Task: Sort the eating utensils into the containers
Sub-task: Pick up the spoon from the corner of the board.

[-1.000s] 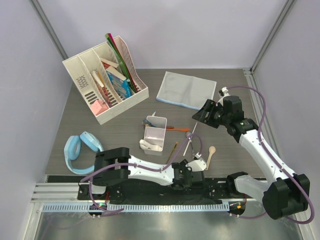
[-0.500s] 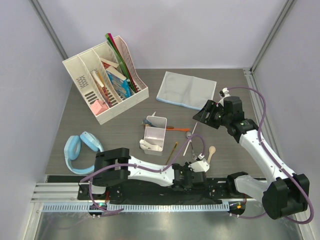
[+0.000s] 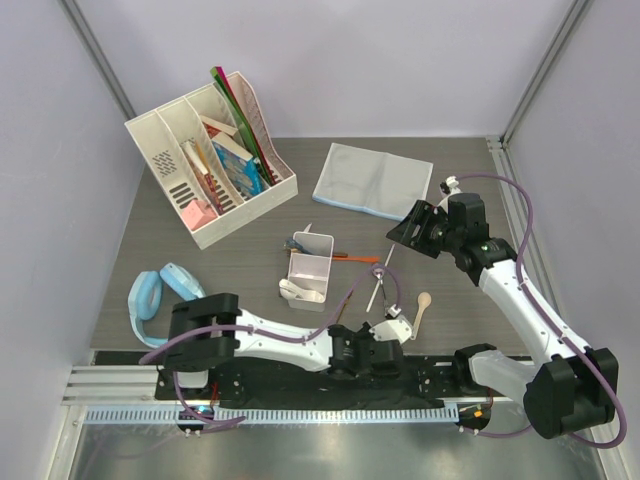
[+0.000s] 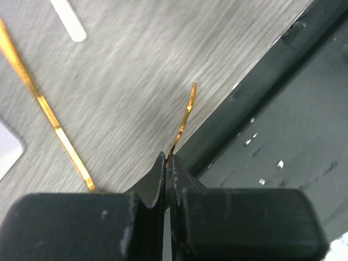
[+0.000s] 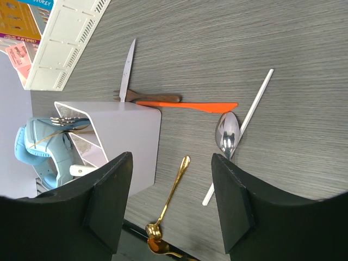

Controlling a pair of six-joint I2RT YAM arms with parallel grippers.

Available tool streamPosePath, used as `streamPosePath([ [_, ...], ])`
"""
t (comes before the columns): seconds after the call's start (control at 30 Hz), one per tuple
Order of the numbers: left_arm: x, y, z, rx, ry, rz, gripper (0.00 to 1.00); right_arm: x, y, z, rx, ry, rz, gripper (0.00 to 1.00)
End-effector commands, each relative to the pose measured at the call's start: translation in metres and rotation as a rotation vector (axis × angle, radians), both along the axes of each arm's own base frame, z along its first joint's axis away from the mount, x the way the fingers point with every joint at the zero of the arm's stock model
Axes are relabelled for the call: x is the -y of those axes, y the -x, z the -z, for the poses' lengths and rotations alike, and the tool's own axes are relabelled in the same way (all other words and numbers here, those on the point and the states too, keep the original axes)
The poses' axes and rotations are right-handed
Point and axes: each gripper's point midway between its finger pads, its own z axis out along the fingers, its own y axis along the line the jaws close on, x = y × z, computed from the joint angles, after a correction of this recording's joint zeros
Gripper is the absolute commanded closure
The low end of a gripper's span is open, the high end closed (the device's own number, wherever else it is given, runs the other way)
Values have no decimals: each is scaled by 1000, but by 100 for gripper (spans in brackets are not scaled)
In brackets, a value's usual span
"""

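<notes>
My left gripper (image 3: pixel 385 335) is low at the table's near edge, its jaws pressed together on the thin handle of a gold utensil (image 4: pixel 182 123) that sticks out past the tips. A second gold spoon (image 5: pixel 172 197) lies on the table nearby. The white divided container (image 3: pixel 310 268) holds a white ceramic spoon (image 3: pixel 295 292) and some silver pieces. An orange knife (image 5: pixel 187 104), a silver knife (image 5: pixel 128 70), a silver spoon (image 5: pixel 227 133) and a wooden spoon (image 3: pixel 422 310) lie loose. My right gripper (image 5: pixel 171 163) hangs open above them, holding nothing.
A white file organizer (image 3: pixel 210 165) with books stands at the back left. A grey-blue cloth (image 3: pixel 372 180) lies at the back right, blue headphones (image 3: pixel 155 295) at the front left. A white stick (image 5: pixel 242 130) lies beside the silver spoon. The black rail (image 4: pixel 283 109) borders the table.
My left gripper has gone from open to shut, pinching the gold utensil's handle, and its arm has shifted slightly left. The right arm has not moved.
</notes>
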Motion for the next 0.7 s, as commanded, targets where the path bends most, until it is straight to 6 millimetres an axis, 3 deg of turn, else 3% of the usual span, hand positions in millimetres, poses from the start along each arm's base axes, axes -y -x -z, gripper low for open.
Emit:
streamPosePath([
  [0.0,3,-11,-42,27,143,-61,100,2,-3,-8,36,-7,9,35],
  [0.13,-12,-28,-62,86,159,-119,100,2,-3,-7,33,-8,12,35],
  [0.37,-43,-53,-58,138,86,-213,100,2,-3,-6,30,-6,9,35],
  [0.67,-67,-73,-94,228,171,-315,100,1,-4,-4,22,-10,7,35],
])
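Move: Some 15 cm ahead and 12 cm to the left of the left hand stands the white divided container, its middle about level with the fingertips. The gold spoon already pinched by its handle end runs off left along the board's near edge, its middle about 5 cm left and 1 cm back. The other gold spoon lies 5 cm ahead and 6 cm left; the white chopstick 15 cm ahead and 3 cm right. From the right hand the container is about 20 cm left, 7 cm back and 13 cm below. Lifting off the board's near edge with the fingers shut, the left hand climbs about 5 cm while easing forward, then swings forward and left towards the container at nearly that height, ending some 6 cm up, forward and left. The wrist turns roughly 15 degrees, mostly counter-clockwise; the fingers' pinch on the gold spoon's handle ends along the way. ##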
